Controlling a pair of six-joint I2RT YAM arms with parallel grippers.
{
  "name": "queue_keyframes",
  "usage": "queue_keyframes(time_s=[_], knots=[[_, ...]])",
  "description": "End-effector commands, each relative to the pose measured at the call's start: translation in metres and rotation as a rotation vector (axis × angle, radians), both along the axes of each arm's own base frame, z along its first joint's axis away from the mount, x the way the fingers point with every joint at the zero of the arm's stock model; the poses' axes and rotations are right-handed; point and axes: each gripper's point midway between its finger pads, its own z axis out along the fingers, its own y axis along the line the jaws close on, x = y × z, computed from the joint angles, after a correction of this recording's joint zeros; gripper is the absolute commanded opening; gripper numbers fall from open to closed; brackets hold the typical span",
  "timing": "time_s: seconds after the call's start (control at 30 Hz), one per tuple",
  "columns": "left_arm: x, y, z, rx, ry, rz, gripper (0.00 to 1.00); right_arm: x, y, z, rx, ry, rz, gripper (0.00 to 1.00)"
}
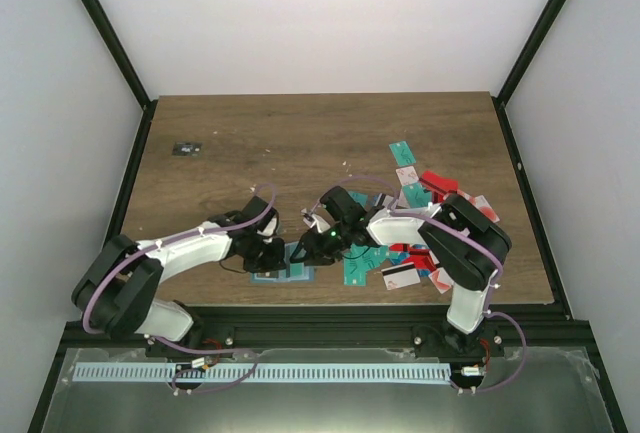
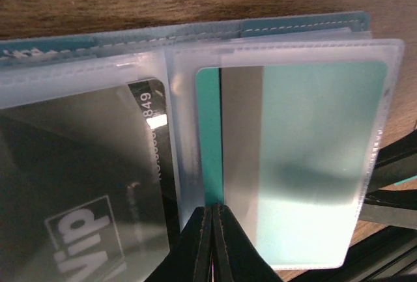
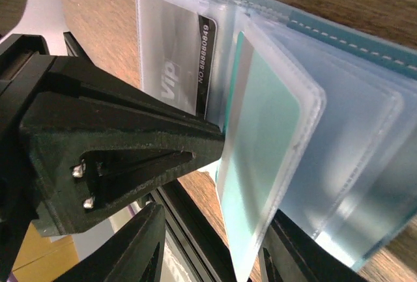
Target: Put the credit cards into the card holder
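Observation:
The card holder (image 1: 291, 274) lies open near the table's front edge, its clear sleeves spread. A black VIP card (image 2: 85, 184) sits in one sleeve and a teal credit card (image 2: 306, 158) with a grey stripe in the sleeve beside it. My left gripper (image 2: 215, 209) is shut, its tips against the near edge of that teal card's sleeve, with nothing seen between them. My right gripper (image 3: 215, 256) is open, and the raised sleeve holding the teal card (image 3: 260, 132) stands between its fingers, leaning on the right one. More credit cards (image 1: 420, 208) lie scattered to the right.
A small black object (image 1: 186, 149) lies at the far left of the table. The black rail of the table's front edge runs just below the holder. Both grippers (image 1: 272, 253) (image 1: 312, 245) crowd together over the holder.

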Motion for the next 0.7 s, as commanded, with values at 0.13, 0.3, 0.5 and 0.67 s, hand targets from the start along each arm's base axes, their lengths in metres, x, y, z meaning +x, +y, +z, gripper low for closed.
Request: queue_keyframes(time_s=[0.13, 0.3, 0.5, 0.67], knots=[[0.011, -0.003, 0.027, 0.003, -0.053, -0.002, 0.04, 0.003, 0.01, 0.014, 0.015, -0.027, 0.014, 0.41], [0.015, 0.0, 0.046, 0.009, -0.085, 0.027, 0.04, 0.003, 0.011, 0.014, 0.014, -0.025, 0.017, 0.41], [0.016, 0.021, 0.067, 0.077, -0.128, 0.089, 0.04, 0.005, 0.024, 0.019, -0.005, -0.016, 0.031, 0.41], [0.02, 0.051, 0.107, 0.138, -0.207, 0.208, 0.05, 0.0, 0.078, 0.08, 0.118, -0.077, 0.133, 0.43]])
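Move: Just ahead of both hands is the clear page holding the teal card, its free edge raised. Its middle is about 2 cm forward and 2 cm right of the left fingertips, and some 2 cm forward, 1 cm left and slightly below the right fingers, which stand open around the near free edge. The VIP card is about 4 cm left and 1 cm forward of the left fingertips; loose teal cards lie roughly 14 cm right of the right hand, level with it. Lifting its shut fingertips off the spine side of the page, the left hand rises about 7.5 cm, drifting slightly forward and finally left, clear of the holder. The right hand almost holds its place until the left is well up, then sweeps left some 3.5 cm while rising nearly 3 cm, its partly open fingers still straddling the page and carrying its free edge over towards the VIP card. ##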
